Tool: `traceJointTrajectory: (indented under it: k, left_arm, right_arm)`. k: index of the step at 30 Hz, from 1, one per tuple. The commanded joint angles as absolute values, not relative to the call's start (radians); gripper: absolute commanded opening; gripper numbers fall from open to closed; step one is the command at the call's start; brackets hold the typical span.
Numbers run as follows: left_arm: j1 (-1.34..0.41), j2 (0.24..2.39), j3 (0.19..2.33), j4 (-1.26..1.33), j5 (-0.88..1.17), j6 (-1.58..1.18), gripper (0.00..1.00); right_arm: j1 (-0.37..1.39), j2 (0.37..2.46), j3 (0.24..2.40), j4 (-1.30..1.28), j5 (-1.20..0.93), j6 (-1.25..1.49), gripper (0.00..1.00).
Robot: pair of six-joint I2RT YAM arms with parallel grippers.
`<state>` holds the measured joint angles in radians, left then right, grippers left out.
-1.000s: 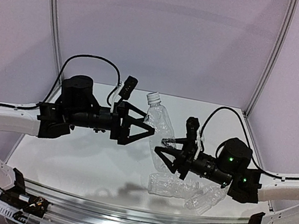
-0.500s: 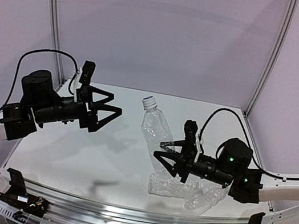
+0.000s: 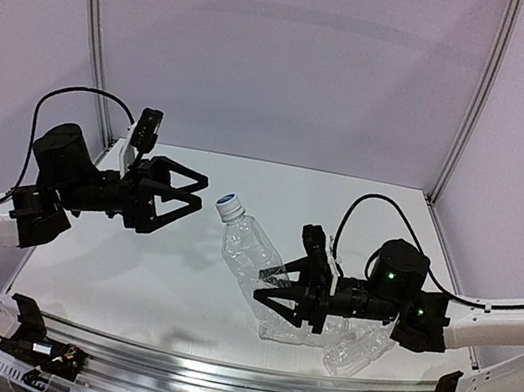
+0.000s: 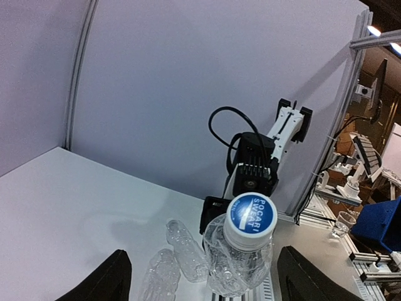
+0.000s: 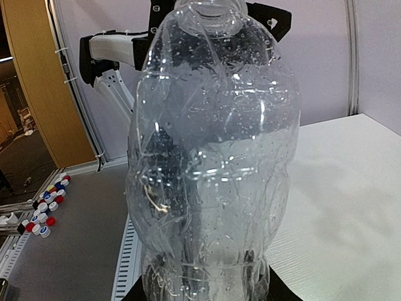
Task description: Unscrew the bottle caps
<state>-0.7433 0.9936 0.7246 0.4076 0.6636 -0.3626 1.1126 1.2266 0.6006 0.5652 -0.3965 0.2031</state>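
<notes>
My right gripper is shut on the lower body of a clear crinkled bottle, holding it tilted up and to the left. Its cap, white with a blue top, is on the neck and faces my left gripper. That gripper hangs open a short way left of the cap, touching nothing. In the left wrist view the cap sits between and beyond the two dark fingers. The bottle fills the right wrist view. Two more clear bottles lie below it; their caps are not visible.
The two lying bottles rest on the white table near its front edge, right of centre. Metal frame posts and pale walls enclose the back. Several loose coloured caps lie on the grey surface beyond the white table.
My left arm pulled back to the left, away from the bottle, and its jaws narrowed slightly. My right gripper tipped the bottle down and leftward, so the cap now points at the left gripper.
</notes>
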Motion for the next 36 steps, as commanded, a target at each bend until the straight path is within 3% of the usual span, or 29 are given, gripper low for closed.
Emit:
traceJointTrajectory:
  k: [1,21,31,36]
  left_arm:
    - [-0.773,1.002,0.716,0.466,0.745,-0.369,0.77]
    - [-0.854,1.039,0.736,0.445,0.663,-0.301,0.5]
    - [-0.855,1.018,0.729,0.441,0.671,-0.298,0.54]
    - [-0.857,1.012,0.731,0.433,0.675,-0.29,0.46]
  right_arm:
    - [1.122,1.261,0.646,0.554,-0.448,0.209,0.3]
    - [1.121,1.324,0.704,0.482,-0.483,0.199,0.3]
    - [1.122,1.319,0.708,0.466,-0.482,0.193,0.3]
    - [1.121,1.312,0.706,0.466,-0.485,0.193,0.3]
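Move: The cap of the held bottle is about 5 cm to the left hand's right, some 2 cm back and 2 cm above its finger point. From the right hand, already gripping the bottle's body, the cap is roughly 8 cm left, 2 cm ahead and 10 cm up. Some 20 cm below the right hand, one bottle lies about 11 cm right and 6 cm ahead, another about 25 cm right and 3 cm ahead. Back and to its right, about 4 cm in all and quickly at first, the left hand brings its open fingers to straddle the cap, then nearly holds still while they narrow from wide to about half open. The right hand keeps its grip on the bottle and carries it about 2 cm left and 2 cm down, towards the left fingers, tipping slightly down on its left side. ##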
